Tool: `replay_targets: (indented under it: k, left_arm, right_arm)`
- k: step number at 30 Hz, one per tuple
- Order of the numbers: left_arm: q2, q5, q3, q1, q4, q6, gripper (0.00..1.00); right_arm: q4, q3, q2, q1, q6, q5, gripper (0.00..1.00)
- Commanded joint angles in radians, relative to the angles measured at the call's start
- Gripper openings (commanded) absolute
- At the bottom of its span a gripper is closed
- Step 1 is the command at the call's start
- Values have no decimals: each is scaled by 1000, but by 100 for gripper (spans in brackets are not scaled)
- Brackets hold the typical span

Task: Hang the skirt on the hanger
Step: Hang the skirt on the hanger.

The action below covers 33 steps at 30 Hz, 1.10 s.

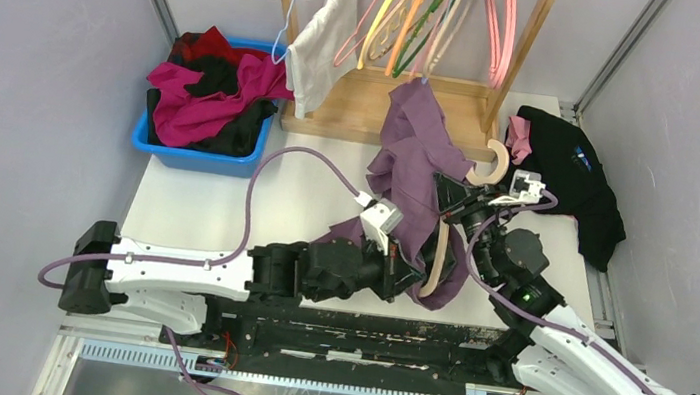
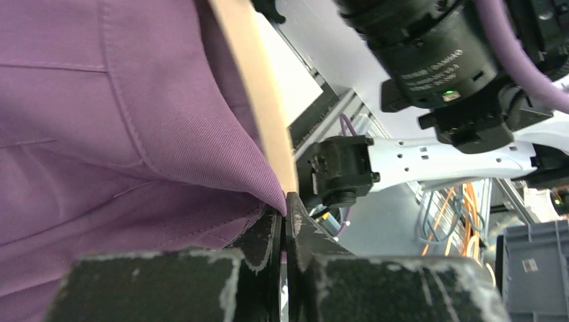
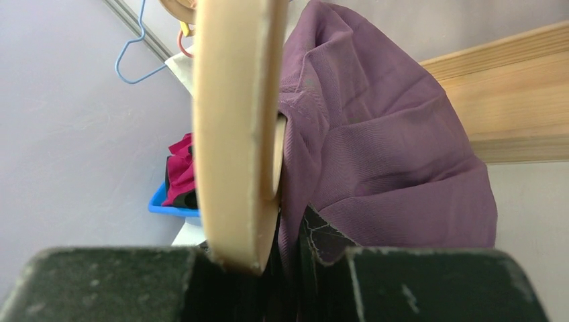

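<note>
The purple skirt (image 1: 415, 145) hangs draped over a pale wooden hanger (image 1: 437, 264) above the middle of the table, the hanger's hook (image 1: 492, 165) up by the rack. My right gripper (image 1: 454, 206) is shut on the hanger (image 3: 236, 134), with skirt cloth (image 3: 389, 147) bunched against its right fingertip (image 3: 315, 228). My left gripper (image 1: 418, 266) sits at the hanger's lower end. In the left wrist view its jaws (image 2: 286, 221) are pressed together on a hem fold of the skirt (image 2: 121, 134), right beside the hanger bar (image 2: 258, 100).
A blue bin (image 1: 198, 156) of red, pink and black clothes stands at the back left. A wooden rack (image 1: 387, 111) with coloured hangers and a white garment (image 1: 325, 38) stands at the back. A black garment (image 1: 575, 175) lies at the right.
</note>
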Motion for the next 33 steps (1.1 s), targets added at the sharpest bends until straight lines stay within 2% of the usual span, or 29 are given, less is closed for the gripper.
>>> replay_targets:
  k: [1,6,13,17,20,26,33]
  left_arm:
    - [41,157,124,-14,0,14,3]
    - [70,179,228,-14,-26,55,3]
    - [88,130,384,-13,-79,148,3]
    - [118,82,434,-7,-49,209,3]
    - [135,63,448,9,-13,233,3]
    - [175,45,533,63,-94,268,3]
    - [165,-95,543,106,-191,311,3]
  right_arm:
    - [178,37,25,10,-29,38,1]
    - [233,15,63,19,-27,82,1]
    - [296,-21,100,43,7,103,1]
    - [288,-43,99,48,78,105,1]
    - [274,-62,94,51,158,103,1]
    - [140,-80,38,51,354,106,1]
    - [0,-110,22,52,682,96,1]
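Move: Just beyond the left fingertips, which hold the skirt's waistband edge, the wooden hanger's near end lies about 4 cm to the right, roughly level with them. The right gripper, holding the hanger with a gather of skirt, is some 17 cm ahead of the left hand, 4 cm to its right and 6 cm higher. The hanger's hook is about 25 cm ahead and 13 cm right of the left hand. From the right hand the near end lies some 16 cm back, straight behind, and 6 cm below. Drawing the pinched waistband around the hanger's near end, the left hand first eases back and right by about 2 cm, climbs to some 10 cm up, then swings forward towards the right gripper, rolling slightly. The right hand keeps its grip on hanger and skirt, drifting a little left before sinking about 4 cm while its left side rolls up some 20 degrees and its fingers tip down. ##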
